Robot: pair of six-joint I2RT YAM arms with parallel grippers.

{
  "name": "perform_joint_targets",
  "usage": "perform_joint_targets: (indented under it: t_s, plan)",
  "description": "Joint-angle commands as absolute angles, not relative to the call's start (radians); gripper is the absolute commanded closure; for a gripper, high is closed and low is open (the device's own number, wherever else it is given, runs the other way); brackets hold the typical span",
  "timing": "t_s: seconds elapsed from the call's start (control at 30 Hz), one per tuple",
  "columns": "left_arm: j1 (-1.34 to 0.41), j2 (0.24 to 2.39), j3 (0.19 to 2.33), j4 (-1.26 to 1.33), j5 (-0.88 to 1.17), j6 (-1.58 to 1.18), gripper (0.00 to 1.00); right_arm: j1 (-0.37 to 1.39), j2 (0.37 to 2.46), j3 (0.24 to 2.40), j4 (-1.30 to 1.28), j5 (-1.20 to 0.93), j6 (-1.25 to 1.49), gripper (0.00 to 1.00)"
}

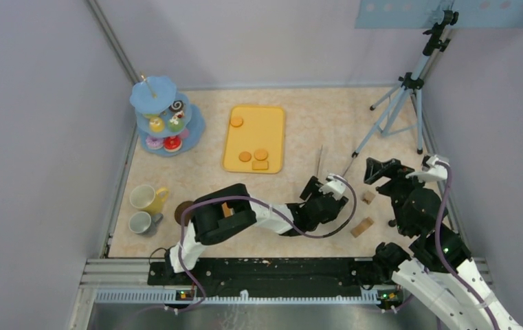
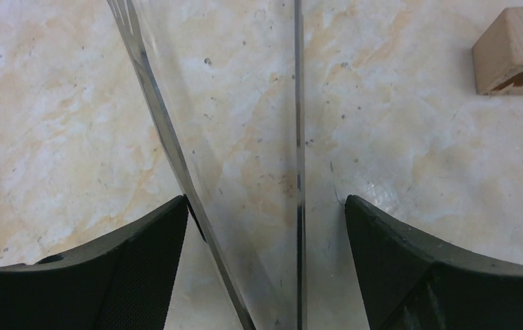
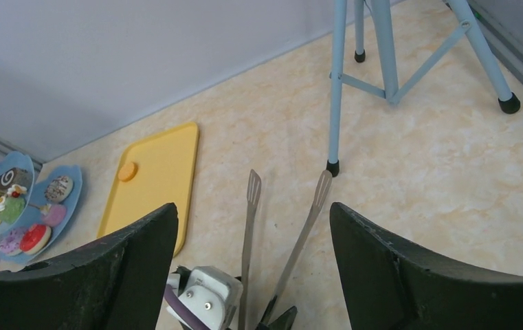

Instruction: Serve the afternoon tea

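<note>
Toy doughnuts and cakes sit on a blue tiered stand (image 1: 165, 113) at the far left. Orange biscuits (image 1: 253, 156) lie on a yellow tray (image 1: 272, 120). A yellow mug (image 1: 147, 198), a grey-white mug (image 1: 140, 223) and a brown coaster (image 1: 183, 210) stand at the near left. My left gripper (image 1: 327, 187) (image 2: 265, 201) is open and straddles the metal tongs (image 1: 319, 163) (image 2: 169, 137); its left pad touches one tong arm, while the right pad stays apart from the other. My right gripper (image 1: 382, 167) (image 3: 253, 206) hovers open above them, holding nothing.
Two wooden blocks (image 1: 368, 197) (image 1: 362, 227) lie near the right arm; one block (image 2: 516, 51) shows in the left wrist view. A blue tripod (image 1: 399, 103) (image 3: 337, 82) stands at the back right. Walls close in the left, back and right.
</note>
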State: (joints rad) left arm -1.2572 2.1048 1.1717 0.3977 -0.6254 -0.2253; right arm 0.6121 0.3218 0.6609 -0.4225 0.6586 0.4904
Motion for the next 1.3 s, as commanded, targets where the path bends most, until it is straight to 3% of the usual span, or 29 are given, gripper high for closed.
perform_joint_targets:
  t_s: [0.0, 0.27, 0.57, 0.87, 1.03, 1.27]
  plan:
    - [-1.253, 2.163, 1.162, 0.497, -0.657, -0.151, 0.13, 0.607, 0.320, 0.659, -0.423, 0.629, 0.495, 0.21]
    - [-1.246, 2.080, 1.137, 0.483, -0.653, -0.122, 0.37, 0.606, 0.300, 0.665, -0.473, 0.629, 0.511, 0.24]
    - [-1.147, 1.856, 1.218, 0.077, -0.483, -0.205, 0.44, 0.607, 0.287, 0.653, -0.449, 0.630, 0.508, 0.24]
    - [-0.905, 1.571, 1.204, -0.232, -0.278, -0.221, 0.51, 0.606, 0.317, 0.617, -0.397, 0.610, 0.504, 0.25]
    - [-0.767, 1.459, 1.221, -0.345, -0.328, -0.186, 0.50, 0.607, 0.342, 0.603, -0.369, 0.597, 0.498, 0.25]
    - [-0.596, 1.489, 1.317, -0.528, -0.369, -0.200, 0.53, 0.607, 0.373, 0.597, -0.349, 0.574, 0.500, 0.25]
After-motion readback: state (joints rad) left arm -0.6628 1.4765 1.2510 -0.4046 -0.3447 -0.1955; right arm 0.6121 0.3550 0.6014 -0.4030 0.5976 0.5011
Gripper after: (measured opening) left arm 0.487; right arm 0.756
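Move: The open tongs lie flat on the table between the left hand's spread fingers, their middle about 2 cm ahead and 1 cm below, hinge end towards the robot. The wooden block is some 13 cm to the right and 4 cm back; the yellow tray's middle is about 25 cm left and 16 cm ahead, both a centimetre or two lower. From the right hand the tongs are roughly 5 cm ahead, 10 cm left and 25 cm below. The tongs' two legs are pinched towards each other as the left fingers close to about half open after easing some 1 cm forward. Keeping that grip, the hand lifts them about 17 cm while swinging some 25 cm left and 11 cm forward over the yellow tray, turning counter-clockwise roughly 20 degrees. The empty right hand sinks about 3 cm, fingers still open. ##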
